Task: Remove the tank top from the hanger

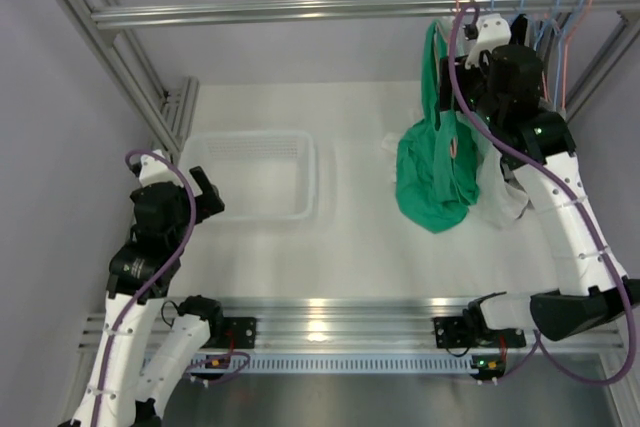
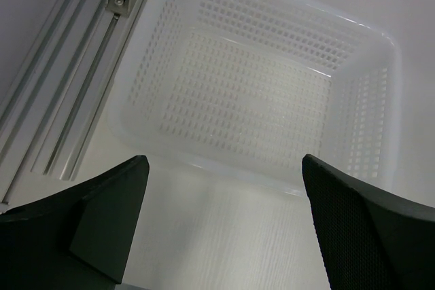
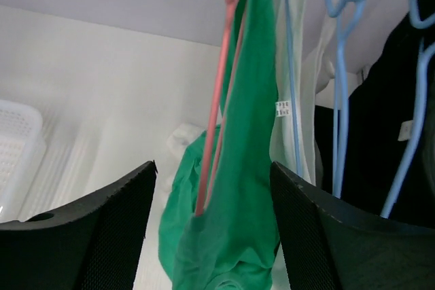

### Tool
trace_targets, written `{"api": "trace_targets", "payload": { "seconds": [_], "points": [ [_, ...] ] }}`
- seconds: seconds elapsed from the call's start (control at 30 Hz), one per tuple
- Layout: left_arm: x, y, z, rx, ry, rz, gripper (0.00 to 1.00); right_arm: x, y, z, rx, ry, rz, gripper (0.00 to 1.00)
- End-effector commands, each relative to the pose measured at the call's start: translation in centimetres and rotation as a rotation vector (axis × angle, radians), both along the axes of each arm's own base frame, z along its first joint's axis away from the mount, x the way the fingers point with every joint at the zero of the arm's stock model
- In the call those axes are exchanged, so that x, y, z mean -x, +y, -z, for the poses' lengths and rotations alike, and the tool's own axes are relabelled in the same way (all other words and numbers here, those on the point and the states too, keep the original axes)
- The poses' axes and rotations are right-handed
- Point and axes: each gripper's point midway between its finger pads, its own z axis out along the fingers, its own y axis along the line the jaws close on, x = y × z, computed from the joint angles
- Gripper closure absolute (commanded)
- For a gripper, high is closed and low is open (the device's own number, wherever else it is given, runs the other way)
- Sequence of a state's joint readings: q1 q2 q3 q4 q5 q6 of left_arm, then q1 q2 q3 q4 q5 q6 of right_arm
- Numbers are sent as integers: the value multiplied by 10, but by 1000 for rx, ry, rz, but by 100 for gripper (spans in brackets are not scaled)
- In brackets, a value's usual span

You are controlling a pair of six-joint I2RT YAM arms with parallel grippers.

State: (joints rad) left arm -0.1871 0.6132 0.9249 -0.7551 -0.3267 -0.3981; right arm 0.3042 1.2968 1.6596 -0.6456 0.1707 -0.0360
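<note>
The green tank top [image 1: 432,182] hangs from a pink hanger [image 3: 216,100] on the overhead rail, its lower part bunched down onto the table. In the right wrist view the tank top [image 3: 251,168] and the hanger's two pink wires run down between my right gripper's fingers. My right gripper [image 3: 213,165] is open around them, with a gap on the left side and the cloth close to the right finger [image 3: 306,222]. From above, the right gripper [image 1: 470,62] sits high beside the strap. My left gripper [image 1: 208,195] [image 2: 225,161] stands wide open with nothing in it, just in front of the white basket.
A white perforated basket [image 1: 250,215] [image 2: 391,66] lies at mid left. Blue hangers [image 3: 340,66], a white garment [image 3: 296,66] and a black garment [image 3: 401,100] hang right of the tank top. The metal rail [image 1: 300,13] crosses the back.
</note>
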Motion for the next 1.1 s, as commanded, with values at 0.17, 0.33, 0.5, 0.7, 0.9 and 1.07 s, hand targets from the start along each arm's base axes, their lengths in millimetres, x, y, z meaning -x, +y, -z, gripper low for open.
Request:
{"api": "trace_targets", "payload": {
  "seconds": [0.17,0.33,0.5,0.7,0.9,1.07],
  "points": [
    [-10,-9,-4,20,-30,30,1,-22,14,-8,35,0,-94,42],
    [-11,-10,-4,21,-27,38,1,-37,10,-2,60,14,-60,61],
    [-13,-12,-2,22,-18,47,1,-46,11,3,49,28,-45,76],
    [-13,-13,-2,23,-20,51,1,-49,13,-16,-21,-36,-19,100],
    [-12,-13,-3,24,-23,53,1,-48,19,-55,-109,-218,-43,100],
    [-12,-12,-3,24,-25,51,1,-36,21,-86,-191,-337,-62,100]
  ]
}}
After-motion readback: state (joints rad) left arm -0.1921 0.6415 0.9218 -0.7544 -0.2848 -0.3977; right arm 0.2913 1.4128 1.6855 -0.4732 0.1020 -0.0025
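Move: The pink hanger carrying the green tank top hangs near the right hand: the part of its wire to grip is about 5 cm ahead, 2 cm left and 2 cm below. The tank top's middle is some 8 cm ahead, 2 cm left and 15 cm down; the white garment stands 9 cm ahead, 5 cm right and 10 cm lower. From the left hand, that hanger wire lies roughly 50 cm right, 18 cm ahead and 13 cm higher. The pink hanger's wire, just below its twisted neck, is what the right hand reaches: it goes about 5 cm forward, sinking nearly 3 cm and edging left, while its part-open fingers close fully and pinch the wire. Keeping that pinch, it then lifts some 3 cm, the fingertips tilting up about 10 degrees. ##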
